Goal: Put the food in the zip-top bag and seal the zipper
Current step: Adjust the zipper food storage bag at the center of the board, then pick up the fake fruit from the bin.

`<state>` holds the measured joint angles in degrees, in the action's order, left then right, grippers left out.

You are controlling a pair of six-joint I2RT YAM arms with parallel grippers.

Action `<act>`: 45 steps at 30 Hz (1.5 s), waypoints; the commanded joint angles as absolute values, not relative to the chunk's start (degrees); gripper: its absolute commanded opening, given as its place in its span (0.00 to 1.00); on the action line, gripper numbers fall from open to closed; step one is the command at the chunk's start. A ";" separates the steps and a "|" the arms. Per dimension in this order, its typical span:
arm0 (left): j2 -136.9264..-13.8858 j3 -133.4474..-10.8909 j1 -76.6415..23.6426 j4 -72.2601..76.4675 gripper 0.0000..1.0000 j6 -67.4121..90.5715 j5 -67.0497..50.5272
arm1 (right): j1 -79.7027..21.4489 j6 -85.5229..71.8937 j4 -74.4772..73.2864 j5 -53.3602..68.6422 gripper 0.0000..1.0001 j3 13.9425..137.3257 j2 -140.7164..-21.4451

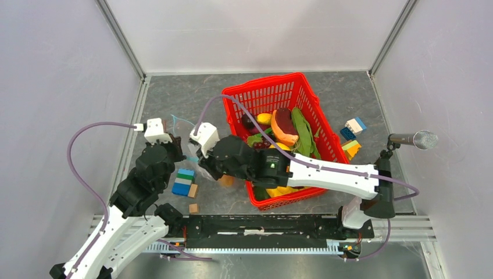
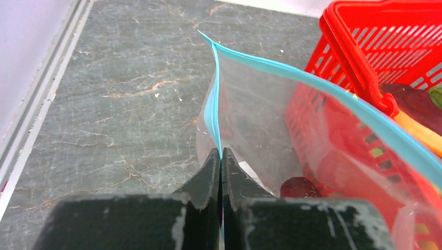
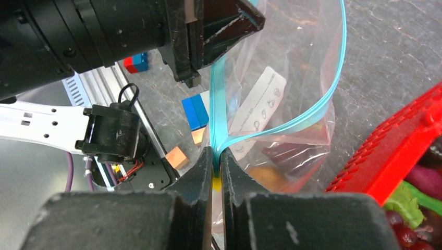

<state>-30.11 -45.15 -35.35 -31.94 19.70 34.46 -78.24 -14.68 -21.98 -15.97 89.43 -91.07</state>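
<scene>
The clear zip-top bag hangs between my two grippers, just left of the basket. My left gripper is shut on the light-blue zipper. My right gripper is shut on the zipper further along the same strip. One side of the strip bows away from the other, so part of the mouth gapes. Inside the bag lie a brown potato-like piece and a dark purple piece. From above, the bag is mostly hidden under the right arm. More food lies in the red basket.
The red basket stands right of the bag and close to it. Stacked building blocks and two wooden cubes lie near the left arm. More blocks and a microphone are at the right.
</scene>
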 commanded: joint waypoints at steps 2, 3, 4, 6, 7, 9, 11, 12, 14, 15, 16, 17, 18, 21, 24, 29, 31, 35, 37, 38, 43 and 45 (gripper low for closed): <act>-28.72 -48.16 -35.07 -31.34 0.02 17.69 38.81 | -78.45 -12.49 -24.91 -8.92 0.10 91.42 -93.62; -28.58 -48.25 -35.07 -31.22 0.02 17.43 39.00 | -78.40 -12.65 -24.36 -8.62 0.11 90.82 -93.61; -28.44 -48.19 -35.11 -30.99 0.02 17.27 39.08 | -78.40 -12.93 -23.91 -9.47 0.12 89.91 -93.67; -28.29 -47.67 -35.07 -30.36 0.02 16.88 39.07 | -78.00 -13.43 -23.61 -11.72 0.13 88.42 -93.93; -28.34 -47.43 -35.07 -30.39 0.02 16.88 39.45 | -77.41 -14.22 -24.03 -13.31 0.14 87.84 -94.23; -28.22 -46.89 -35.08 -30.30 0.02 16.83 39.68 | -76.48 -15.54 -23.30 -13.33 0.13 85.92 -94.21; -28.18 -46.27 -35.07 -29.91 0.02 16.55 38.78 | -75.63 -15.53 -20.92 -9.18 0.17 83.97 -93.84; -28.20 -46.07 -35.11 -29.89 0.02 16.36 38.45 | -75.44 -15.70 -20.27 -7.89 0.19 83.70 -93.72; -28.37 -45.73 -35.09 -29.97 0.02 16.05 38.01 | -75.41 -15.48 -19.38 -6.62 0.28 83.67 -93.07; -28.46 -45.56 -35.07 -29.77 0.02 15.45 37.19 | -75.41 -15.22 -19.01 -6.64 0.42 83.67 -92.30; -28.32 -45.24 -35.02 -29.18 0.02 14.70 36.27 | -75.37 -14.94 -18.36 -6.82 0.44 83.55 -91.54; -28.24 -44.93 -35.07 -28.61 0.02 14.15 35.48 | -75.32 -14.58 -17.52 -6.69 0.47 83.22 -90.43; -28.31 -44.75 -35.07 -28.20 0.02 13.58 34.69 | -75.37 -14.05 -16.75 -6.54 0.48 82.94 -89.20; -28.43 -44.43 -35.07 -27.37 0.02 12.54 32.81 | -75.33 -12.64 -14.11 -7.35 0.49 81.85 -85.25; -28.14 -43.75 -35.07 -26.10 0.02 12.13 30.46 | -75.32 -10.86 -10.29 -13.14 0.51 78.88 -79.74; -28.29 -43.16 -35.07 -24.87 0.02 11.60 27.93 | -72.14 -10.25 -9.86 -29.80 0.54 73.36 -72.41; -28.58 -43.03 -35.11 -24.79 0.02 11.68 27.22 | -68.29 -11.78 -11.56 -32.99 0.53 71.37 -70.78; -28.90 -42.57 -35.07 -24.15 0.02 11.97 25.60 | -57.02 -14.11 -13.96 -28.20 0.55 66.34 -69.98; -28.96 -42.38 -35.09 -23.75 0.02 12.10 24.84 | -52.51 -14.82 -14.03 -23.99 0.56 64.97 -71.67; -29.02 -42.37 -35.07 -23.60 0.02 12.13 24.79 | -50.35 -14.80 -13.31 -21.35 0.56 64.24 -72.46; -29.03 -41.73 -35.07 -23.07 0.02 11.40 25.56 | -44.33 -12.78 -4.79 -10.22 0.57 61.86 -77.85; -29.04 -41.50 -35.07 -22.77 0.02 10.98 25.74 | -42.99 -11.61 -5.10 -7.40 0.60 64.90 -82.23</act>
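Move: The red basket's middle lies about 15 cm ahead of the right hand, 24 cm to its right and 17 cm below. The bag, whose zipper strip this hand still pinches, has its middle some 8 cm ahead, level sideways and 12 cm below; the block stack is about 8 cm left, 3 cm ahead and 21 cm below. From the left hand, also gripping the zipper, the bag's middle sits roughly 7 cm right and 10 cm below, neither ahead nor back. Lower the right gripper about 7 cm with the zipper strip, open the fingers to let go of the bag, then lift some 13 cm and swing right and forward over the red basket, yawing about 35 degrees clockwise and dipping again with fingers open. Keep the left gripper shut on the zipper; ease it slightly left and up, then draw it right nearly 4 cm, turning clockwise. ##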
